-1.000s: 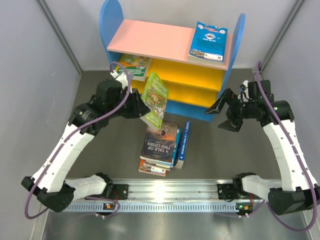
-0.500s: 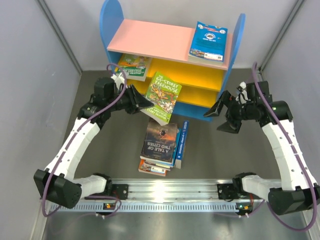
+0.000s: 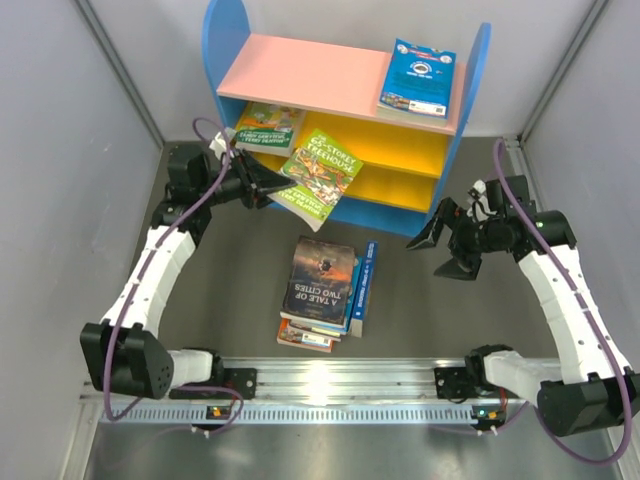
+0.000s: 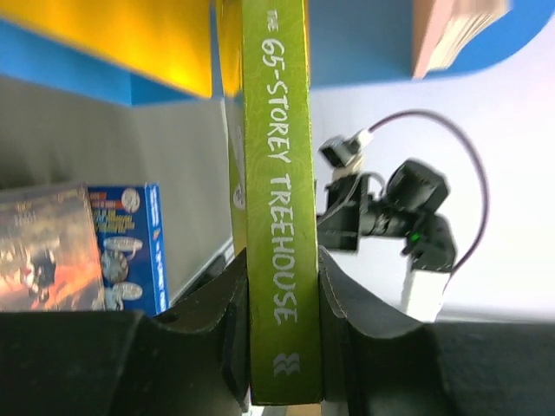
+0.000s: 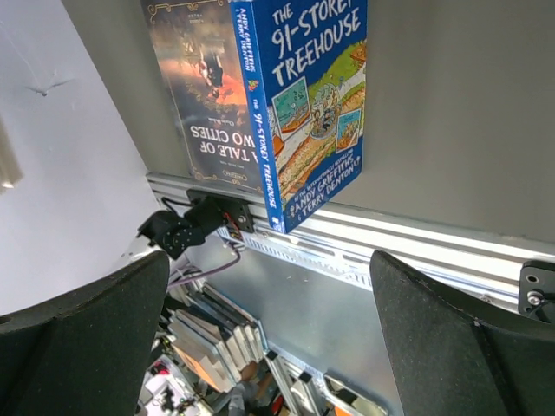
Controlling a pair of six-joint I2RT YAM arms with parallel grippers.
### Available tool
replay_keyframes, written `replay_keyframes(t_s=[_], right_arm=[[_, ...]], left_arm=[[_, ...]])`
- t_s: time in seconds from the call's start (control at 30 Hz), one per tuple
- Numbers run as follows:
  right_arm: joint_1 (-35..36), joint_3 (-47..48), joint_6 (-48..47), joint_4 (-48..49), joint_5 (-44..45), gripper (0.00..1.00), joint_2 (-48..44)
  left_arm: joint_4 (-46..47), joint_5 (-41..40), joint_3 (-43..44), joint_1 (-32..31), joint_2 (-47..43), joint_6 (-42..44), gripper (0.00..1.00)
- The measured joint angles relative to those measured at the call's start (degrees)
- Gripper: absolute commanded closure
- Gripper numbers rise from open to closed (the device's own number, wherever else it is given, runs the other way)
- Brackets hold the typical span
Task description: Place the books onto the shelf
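Note:
My left gripper (image 3: 268, 186) is shut on the spine end of a green "65-Storey Treehouse" book (image 3: 322, 178), held tilted in front of the shelf's (image 3: 300, 78) upper yellow board. In the left wrist view both fingers (image 4: 334, 299) press the green spine (image 4: 276, 191). A blue book (image 3: 418, 78) lies on the pink top board, and a green book (image 3: 266, 128) lies on the yellow board below. A stack topped by "A Tale of Two Cities" (image 3: 320, 278) sits on the floor, a blue book (image 3: 366, 285) leaning beside it. My right gripper (image 3: 447, 240) hangs open and empty, right of the stack.
Grey walls close in both sides. The aluminium rail (image 3: 340, 385) with the arm bases runs along the near edge. The right wrist view shows the dark book (image 5: 208, 87) and the blue "91-Storey Treehouse" (image 5: 316, 95) on the floor beyond my right gripper (image 5: 269, 260).
My left arm has carried the green book away from the stack, up and back toward the shelf, turning it flatter. The right gripper has shifted slightly lower and stays open.

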Motion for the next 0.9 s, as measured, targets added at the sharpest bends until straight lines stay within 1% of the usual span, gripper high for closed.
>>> replay_keyframes(t_s=[0.13,0.23,0.33,0.4,0.57,0.7,0.9], right_arm=[[0.00,-0.17,-0.57,0.09,0.00,0.03,0.00],[0.00,-0.26,-0.85,0.11,0.00,0.03,0.02],[0.00,-0.26,-1.01,0.11,-0.02,0.03,0.02],[0.00,-0.37,-1.03,0.15,-0.04,0.03,0.02],[0.00,-1.46,-1.22,0.76,-0.13,0.03,0.59],[0.00,-1.75,-1.42,1.22,-0.28,0.03,1.40],[0.00,-1.77,-1.44,1.79,-0.72,0.04,2.47]], left_arm=[[7.19,0.85,0.00,3.10,1.75,-4.42,1.00],[15.28,-1.22,0.35,5.01,3.58,-7.74,1.00],[21.22,-2.97,0.90,6.71,5.07,-10.32,1.00],[23.04,-3.56,1.29,7.39,5.73,-11.76,1.00],[24.50,-4.66,1.70,7.65,7.26,-12.85,1.00],[21.94,-7.65,3.41,8.57,7.78,-11.45,1.00],[16.37,-13.22,8.72,9.53,10.19,-7.72,1.00]])
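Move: On the upper yellow shelf lies the green book, some 17 cm ahead of the left hand, about 4 cm to its left and near its own height; the 65-Storey Treehouse, already gripped by its spine, is going there. The blue book on the pink top board sits about 24 cm right, 12 cm ahead and 11 cm above the left hand. From the idle right hand, the green book is roughly 29 cm ahead, 33 cm left and 9 cm higher. Carrying the 65-Storey Treehouse still pinched by its spine, the left hand goes about 12 cm forward and some 8 cm left, rising about 5 cm early on. It slows midway, then goes on level, taking the book in over the green book and under the front edge of the pink top board. The wrist swings some 20 degrees counter-clockwise, turning the fingers further towards the shelf; they keep their hold. ##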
